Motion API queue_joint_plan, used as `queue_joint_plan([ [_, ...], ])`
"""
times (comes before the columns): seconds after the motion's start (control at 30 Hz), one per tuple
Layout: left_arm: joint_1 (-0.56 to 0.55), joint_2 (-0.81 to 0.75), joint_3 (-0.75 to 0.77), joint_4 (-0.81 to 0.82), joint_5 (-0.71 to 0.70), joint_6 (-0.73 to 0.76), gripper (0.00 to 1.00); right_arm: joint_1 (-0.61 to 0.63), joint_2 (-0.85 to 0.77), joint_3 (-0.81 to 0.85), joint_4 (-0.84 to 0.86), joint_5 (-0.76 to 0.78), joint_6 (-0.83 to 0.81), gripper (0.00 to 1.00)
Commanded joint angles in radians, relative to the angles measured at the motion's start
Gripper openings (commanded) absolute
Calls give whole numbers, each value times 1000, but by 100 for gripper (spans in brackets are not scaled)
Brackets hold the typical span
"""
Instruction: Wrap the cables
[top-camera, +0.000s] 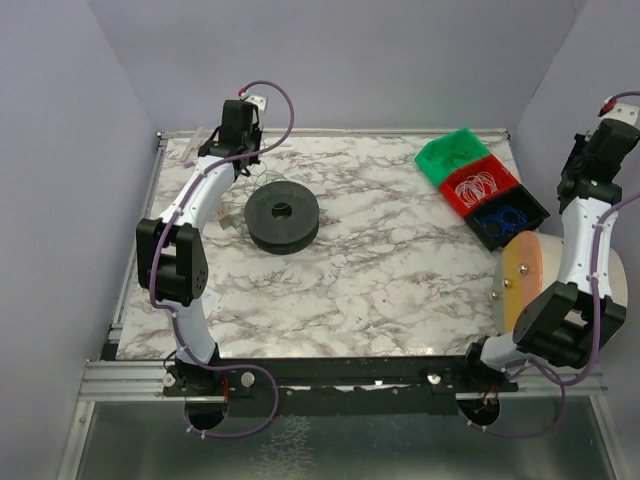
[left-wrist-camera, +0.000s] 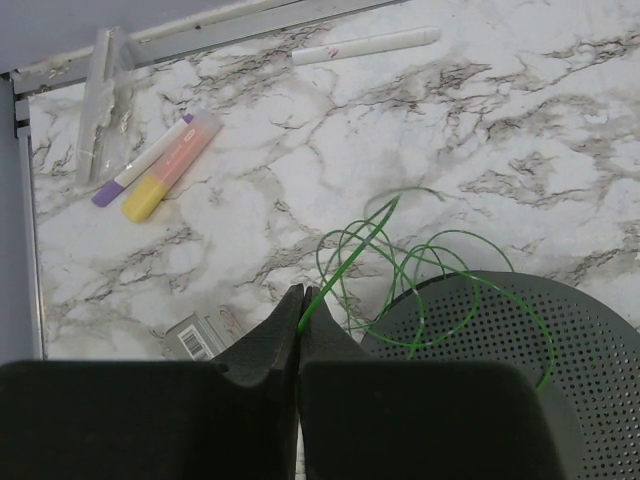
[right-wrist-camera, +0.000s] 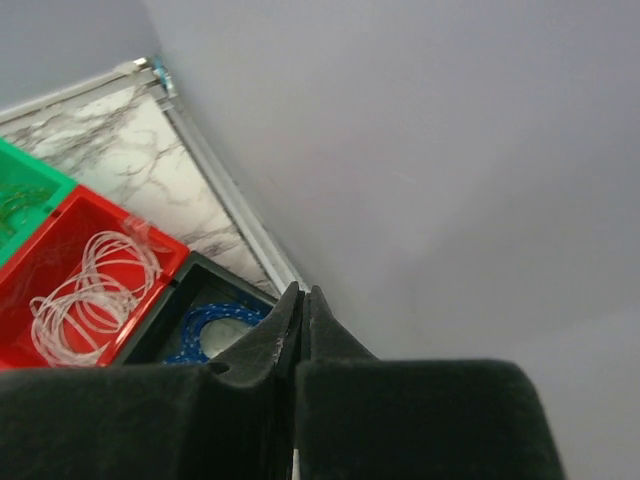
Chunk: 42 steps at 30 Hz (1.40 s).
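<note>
My left gripper (left-wrist-camera: 302, 292) (top-camera: 240, 160) is shut on the end of a thin green cable (left-wrist-camera: 350, 258). That cable's loose loops spread over the marble and over the rim of the black perforated spool (left-wrist-camera: 520, 380) (top-camera: 283, 215) just to its right. Coiled white cables (top-camera: 476, 186) (right-wrist-camera: 90, 295) lie in the red bin (top-camera: 497, 193), and blue coils (right-wrist-camera: 215, 325) in the black bin (top-camera: 530, 213) beside it. My right gripper (right-wrist-camera: 303, 290) (top-camera: 575, 185) is shut on nothing, raised near the right wall above the black bin.
A green bin (top-camera: 455, 155) sits behind the red one. Two highlighters (left-wrist-camera: 165, 165), a white pen (left-wrist-camera: 365, 45), a clear plastic bag (left-wrist-camera: 100, 100) and a small barcoded box (left-wrist-camera: 200, 335) lie at the table's back left. A beige disc (top-camera: 525, 280) stands by the right arm.
</note>
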Motion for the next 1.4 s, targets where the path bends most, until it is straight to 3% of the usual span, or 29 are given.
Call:
queue_joint_plan([
  [0.0,-2,-31,19,-14,62,-14,0,9,-19,-26,-5,-215,-29,1],
  [0.13,-30,-37,26,-28,146,-8,0,150,-84,-84,10,-348,-140,4],
  [0.2,-48,-52,33,-31,197,-7,0,227,-105,-99,-7,-446,-189,15],
  [0.33,-89,-93,68,-32,319,-12,0,326,-98,-72,-65,-737,-198,47],
  [0.47,-134,-128,108,-33,412,-39,0,459,-57,-34,-113,-886,-237,64],
  [0.57,-175,-137,125,-33,429,-70,0,610,-33,-50,-150,-882,-346,72],
  [0.8,-203,-141,111,9,445,-188,0,808,49,-175,-50,-778,-436,81],
  [1.1,-204,-129,105,71,502,-309,0,820,59,-400,449,-756,-217,90],
  [1.37,-204,-118,115,98,544,-375,0,820,233,-286,466,-832,4,90],
])
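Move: The left hand, its fingers already shut on the green cable, has the spool about 7 cm to its right, level with it fore and aft and some 17 cm lower; the grey box lies roughly 12 cm left and 3 cm ahead. For the empty right hand, the cable's loose loops are about 71 cm left, 20 cm ahead and 23 cm down. The black bin sits 8 cm left and 14 cm ahead of it, the red bin 15 cm left and 23 cm ahead, both some 28 cm below. The right hand sweeps fast to the left, about 48 cm, towards the spool and the hanging green cable, swinging some 90 degrees counter-clockwise and opening wide from shut, then sinks late in the sweep to stop short of the spool's right side. Meanwhile the left hand keeps its pinch on the cable and carries it right and up with a little draw back, over to the spool's right, turning clockwise and rolling its left side down. ##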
